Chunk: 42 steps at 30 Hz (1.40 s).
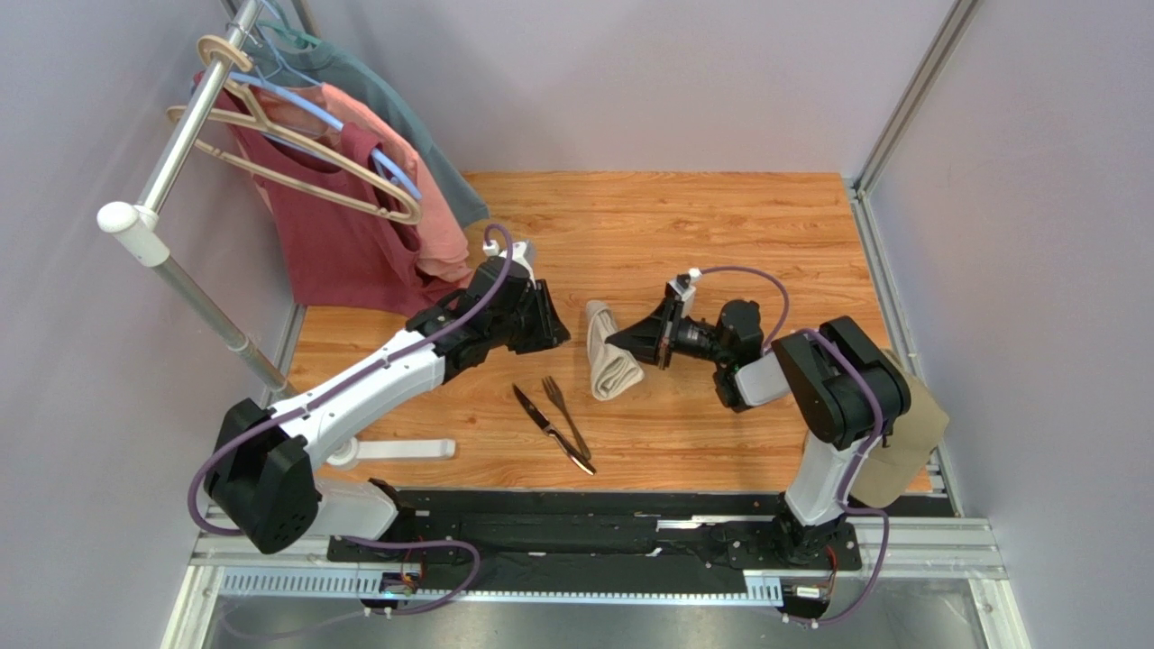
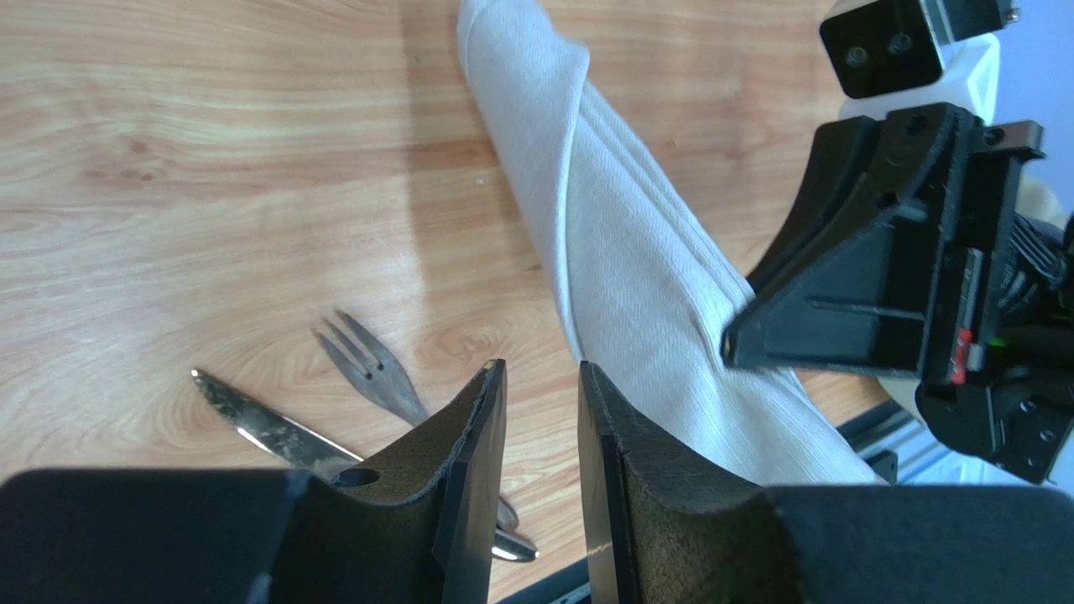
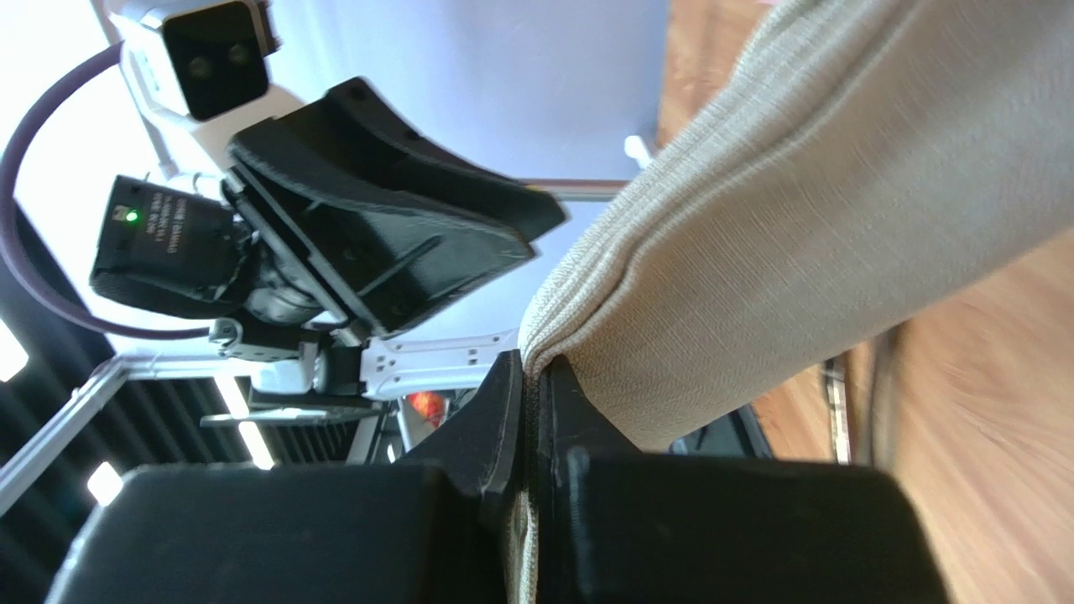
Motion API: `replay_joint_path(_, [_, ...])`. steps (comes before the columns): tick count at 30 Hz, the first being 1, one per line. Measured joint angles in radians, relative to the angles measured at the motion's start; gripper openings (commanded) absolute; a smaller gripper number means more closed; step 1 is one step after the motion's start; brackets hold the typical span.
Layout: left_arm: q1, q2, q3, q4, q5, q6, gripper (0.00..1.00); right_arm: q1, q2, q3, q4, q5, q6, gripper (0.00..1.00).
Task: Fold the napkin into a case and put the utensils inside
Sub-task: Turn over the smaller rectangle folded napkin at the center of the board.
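The napkin is held above the wooden table as a narrow folded beige strip, a long pouch shape. My right gripper is shut on one edge of it, and the cloth drapes away from the pinched jaws. My left gripper hovers just left of the napkin, open by a narrow gap with wood and the ends of the fork and knife showing between the jaws. The dark fork and knife lie side by side on the table in front of the napkin. In the left wrist view, fork and knife sit partly left of the fingers.
A clothes rack with red and pink shirts on hangers stands at the back left. A tan cap lies at the right table edge under the right arm. A white flat piece lies near the left arm's base. Grey walls enclose the table.
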State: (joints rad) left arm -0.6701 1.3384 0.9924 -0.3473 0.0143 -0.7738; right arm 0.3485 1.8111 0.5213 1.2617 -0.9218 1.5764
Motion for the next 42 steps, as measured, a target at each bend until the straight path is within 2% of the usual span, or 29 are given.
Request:
replay_joint_path(10, [0.022,-0.019,-0.048,-0.050,-0.085,-0.024,0.36,0.099,0.087,0.171,0.023,0.045,0.129,0.00])
replay_joint_path(14, [0.031,-0.061,-0.061,-0.078,-0.121,-0.029,0.36,0.130,0.168,0.257,0.022,0.077,0.171,0.00])
replay_joint_path(19, [0.078,-0.129,-0.083,-0.087,-0.134,-0.029,0.36,0.152,0.187,0.289,0.022,0.121,0.207,0.00])
replay_joint_path(23, [0.132,-0.100,-0.085,-0.079,-0.095,-0.025,0.37,0.151,0.187,0.259,0.030,0.153,0.215,0.00])
replay_joint_path(25, [0.145,-0.066,-0.084,-0.074,-0.070,-0.023,0.48,0.145,0.187,0.219,0.031,0.164,0.214,0.00])
replay_joint_path(26, [0.147,-0.049,-0.085,-0.070,-0.050,-0.023,0.57,0.140,0.187,0.201,0.029,0.166,0.212,0.00])
replay_joint_path(28, [0.148,-0.034,-0.097,-0.040,-0.003,-0.035,0.60,0.134,0.187,0.175,0.029,0.169,0.207,0.00])
replay_joint_path(32, [0.160,-0.053,-0.165,0.035,0.098,-0.112,0.74,0.119,0.187,0.163,0.030,0.172,0.202,0.00])
replay_joint_path(36, [0.175,-0.096,-0.240,0.098,0.183,-0.257,0.75,0.104,0.180,0.163,0.030,0.184,0.196,0.00])
replay_joint_path(39, [0.195,-0.106,-0.266,0.184,0.246,-0.365,0.71,0.095,0.167,0.163,0.028,0.199,0.196,0.00])
replay_joint_path(42, [0.212,-0.098,-0.256,0.262,0.300,-0.412,0.71,0.084,0.145,0.176,0.030,0.198,0.196,0.00])
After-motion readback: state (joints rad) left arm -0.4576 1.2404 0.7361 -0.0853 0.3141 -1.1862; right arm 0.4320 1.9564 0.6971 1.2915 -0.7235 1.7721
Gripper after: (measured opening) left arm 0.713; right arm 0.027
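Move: The napkin hangs in the right fingers; its middle lies some 8 cm to the left hand's right, about 3 cm back and 4 cm lower. From the left hand the fork is roughly 10 cm back and 1 cm to the right, the knife some 12 cm back and 1 cm to the left, both about 15 cm below. From the right hand the napkin's middle is about 4 cm below, 1 cm back and 1 cm to the left. Leftward together at first, about 7 cm each, the right hand rising slightly and bearing forward with the napkin still pinched; then both come part way back right, the right ending some 5 cm farther forward. The left dips and rises again, rolls its left side down about 25 degrees, tips down and opens wide as it nears the napkin's left face. ##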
